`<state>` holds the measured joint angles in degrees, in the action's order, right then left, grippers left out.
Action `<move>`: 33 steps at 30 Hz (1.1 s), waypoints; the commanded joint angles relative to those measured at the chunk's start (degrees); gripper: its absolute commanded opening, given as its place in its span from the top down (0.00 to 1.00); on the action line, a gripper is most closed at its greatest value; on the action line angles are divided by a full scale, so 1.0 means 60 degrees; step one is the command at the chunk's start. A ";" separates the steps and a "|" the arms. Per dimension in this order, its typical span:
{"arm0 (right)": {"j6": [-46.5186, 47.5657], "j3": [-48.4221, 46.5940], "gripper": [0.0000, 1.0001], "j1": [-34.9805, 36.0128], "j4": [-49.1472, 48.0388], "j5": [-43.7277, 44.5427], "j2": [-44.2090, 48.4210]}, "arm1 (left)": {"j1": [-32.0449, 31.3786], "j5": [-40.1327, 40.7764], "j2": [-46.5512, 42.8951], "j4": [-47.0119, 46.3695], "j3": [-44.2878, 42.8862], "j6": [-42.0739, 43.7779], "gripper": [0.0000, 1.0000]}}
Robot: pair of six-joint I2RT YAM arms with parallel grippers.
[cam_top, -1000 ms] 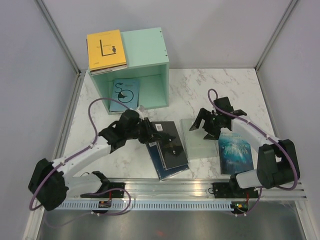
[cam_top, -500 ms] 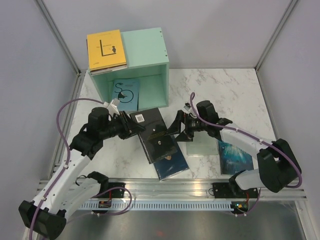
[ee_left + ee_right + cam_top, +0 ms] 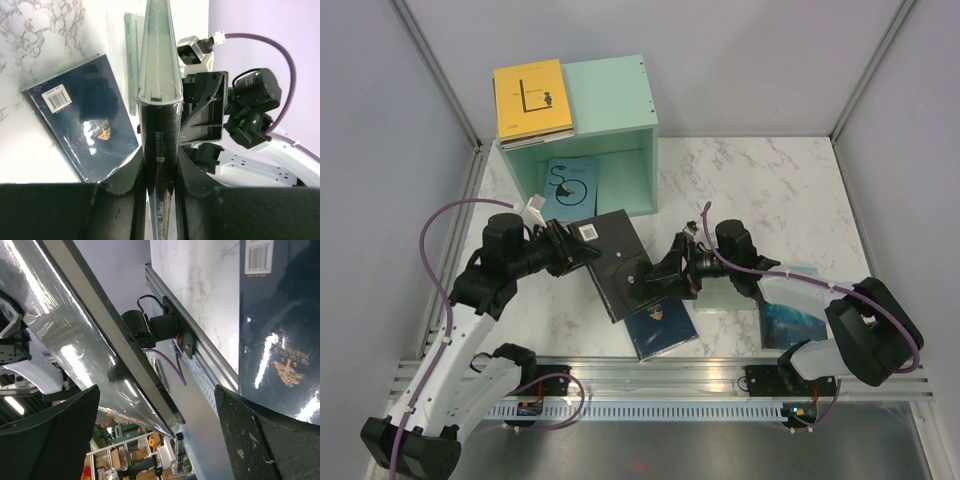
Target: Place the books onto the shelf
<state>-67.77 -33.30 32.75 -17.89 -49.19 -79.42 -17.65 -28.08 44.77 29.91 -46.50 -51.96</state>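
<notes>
My left gripper [image 3: 570,250] [image 3: 160,170] is shut on the spine end of a black book [image 3: 616,262] [image 3: 159,120], held lifted and tilted above the table. My right gripper [image 3: 670,276] [image 3: 160,435] stands open, its jaws wide on either side of that book's [image 3: 75,340] far corner without pressing on it. A dark book with gold art [image 3: 660,326] [image 3: 82,125] [image 3: 280,330] lies flat beneath. The mint-green shelf [image 3: 610,95] stands at the back, with a yellow book [image 3: 532,100] on top and a teal-blue book [image 3: 570,187] inside. A pale mint book [image 3: 722,296] and a starry blue book [image 3: 790,312] lie under the right arm.
Grey walls close in the marble table [image 3: 770,190] on three sides. A metal rail [image 3: 660,385] with both arm bases runs along the near edge. The right arm's purple cable [image 3: 705,225] loops above its wrist.
The left arm has lifted the black book off the pile and carried it back-left toward the shelf. The right gripper has swung left to the book's far corner, staying open.
</notes>
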 commanded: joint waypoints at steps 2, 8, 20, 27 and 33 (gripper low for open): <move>-0.0919 0.0202 0.02 0.0078 -0.1980 -0.0327 0.0419 | 0.0377 -0.1048 -0.0241 -0.1249 -0.0702 -0.0143 0.98; -0.3585 0.1022 0.14 0.0166 -0.5919 -0.0430 0.0287 | 0.0788 -0.1545 -0.0387 -0.2199 0.0029 -0.0640 0.98; -0.8246 0.1098 0.66 0.0825 -1.3732 0.0625 -0.1939 | 0.1037 -0.2366 -0.0533 -0.3827 0.1567 -0.1666 0.98; -0.7692 0.0775 1.00 0.1191 -1.3192 0.0728 -0.2043 | 0.1052 -0.2455 -0.0578 -0.3858 0.1846 -0.1593 0.98; -0.5994 0.0278 1.00 0.1221 -1.0295 0.0405 -0.1210 | 0.1037 -0.2513 -0.0388 -0.3199 0.1759 -0.1112 0.84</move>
<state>-107.68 -25.69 38.59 -72.51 -48.47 -91.24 -9.47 -35.09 42.33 10.74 -35.59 -62.72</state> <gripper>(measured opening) 0.383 0.264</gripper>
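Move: My left hand already grips the black book by its left side; the shelf opening lies roughly 18 cm ahead of this hand, 2 cm to its left and 12 cm lower, with the blue book lying inside about 25 cm ahead, 9 cm left and 20 cm down. My right hand, open, has the black book's middle some 8 cm to its left, level fore and aft and slightly higher. The navy book lies about 14 cm below it, 5 cm nearer me; the grey book is 13 cm right, 5 cm ahead, equally low. I lift my open right hand about 6 cm and ease it some 3 cm left, tipping its fingers up by a bit over 20 degrees, and close them to pinch the black book's free right-hand edge. My left hand keeps its grip, rises a little and sinks back, shifting 2 to 3 cm forward towards the shelf while rolling its right side up some 10 degrees. ##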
